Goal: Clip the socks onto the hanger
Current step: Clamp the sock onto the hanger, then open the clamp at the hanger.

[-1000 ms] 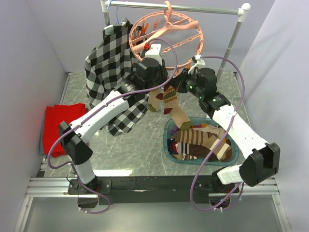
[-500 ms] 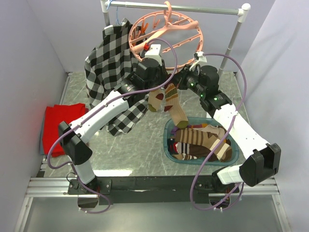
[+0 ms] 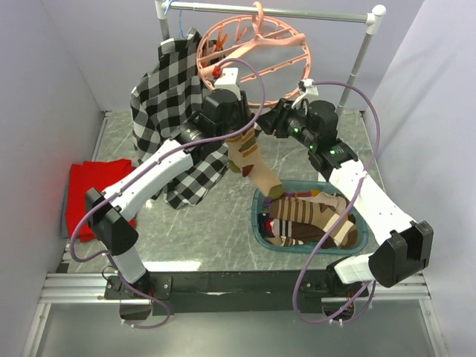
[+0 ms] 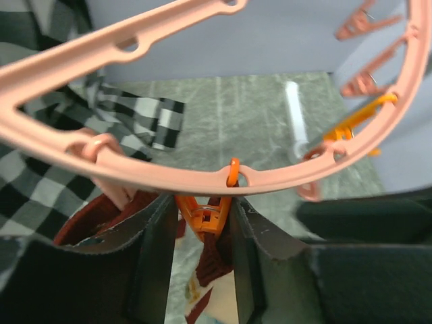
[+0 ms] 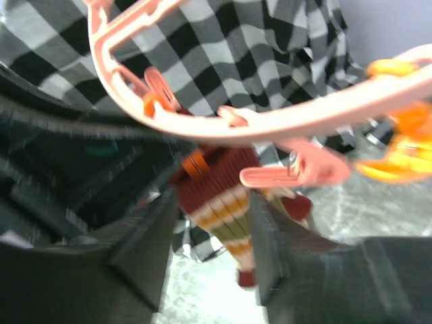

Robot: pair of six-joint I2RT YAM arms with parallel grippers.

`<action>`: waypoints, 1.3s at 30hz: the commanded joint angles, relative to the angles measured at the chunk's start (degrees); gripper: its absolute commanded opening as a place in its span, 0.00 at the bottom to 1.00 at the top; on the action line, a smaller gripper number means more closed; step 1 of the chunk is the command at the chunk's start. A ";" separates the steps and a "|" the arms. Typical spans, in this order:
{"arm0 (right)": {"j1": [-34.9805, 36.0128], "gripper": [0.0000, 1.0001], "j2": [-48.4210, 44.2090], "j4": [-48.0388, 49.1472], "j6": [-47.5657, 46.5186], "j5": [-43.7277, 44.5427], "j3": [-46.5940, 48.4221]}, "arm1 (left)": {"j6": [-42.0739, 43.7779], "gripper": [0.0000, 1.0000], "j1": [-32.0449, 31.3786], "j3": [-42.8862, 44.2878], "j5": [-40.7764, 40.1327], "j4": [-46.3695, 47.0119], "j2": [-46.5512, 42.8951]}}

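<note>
The salmon-pink hanger (image 3: 256, 44) hangs from the rail; its ring (image 4: 169, 172) crosses the left wrist view. A striped sock (image 3: 253, 160) of maroon, cream and olive dangles below it, its maroon cuff (image 4: 212, 260) pinched in an orange clip (image 4: 206, 216). My left gripper (image 4: 199, 209) (image 3: 239, 125) stands round that clip, both fingers touching its handles. My right gripper (image 5: 212, 202) (image 3: 269, 119) is open, with the sock (image 5: 226, 209) hanging clear beyond its fingertips. More socks (image 3: 312, 216) lie in a teal basket (image 3: 256, 216).
A black-and-white plaid shirt (image 3: 167, 97) hangs from the grey rail (image 3: 275, 11) just left of the hanger. A red cloth (image 3: 85, 193) lies at the table's left edge. Other pink and orange clips (image 4: 358, 27) dangle from the ring.
My right gripper has opened and let go of the sock, which now hangs straight from the clip. The left gripper has eased its squeeze on the clip and shifted slightly left.
</note>
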 commanded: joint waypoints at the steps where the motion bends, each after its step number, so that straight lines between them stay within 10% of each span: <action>1: -0.37 0.59 -3.22 -5.12 -3.63 3.29 4.48 | 0.23 0.38 2.99 -2.10 -2.47 2.30 -2.96; 9: -0.37 0.78 -10.86 -11.19 -9.44 6.28 0.71 | 1.55 0.45 7.30 -2.19 -2.91 2.48 -3.75; 39: -0.20 0.79 -22.38 -17.09 -13.75 6.20 -20.12 | -4.86 0.81 9.76 -9.58 2.81 1.60 -11.85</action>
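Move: The left hand's fingertips are around the orange clip, practically at its hand point, with the new sock's cuff in it. An earlier sock hangs about 6 cm left of that clip and level with it in reach; the hanger's centre is some 14 cm farther out, 2 cm to the right. From the right hand the orange clip is about 3 cm ahead and 6 cm left, while the sock bin's middle is roughly 16 cm back, 17 cm right and 31 cm down. Leftward and at first outward, the left hand swings about 9 cm with the orange clip and hanger rim, turning some 10 degrees counter-clockwise; its fingers then open wide and it draws back and up, clear of the clip. The right hand, already off the sock, opens further and retreats back and right, rising briefly before sinking towards the bin, ending about 9 cm lower. ##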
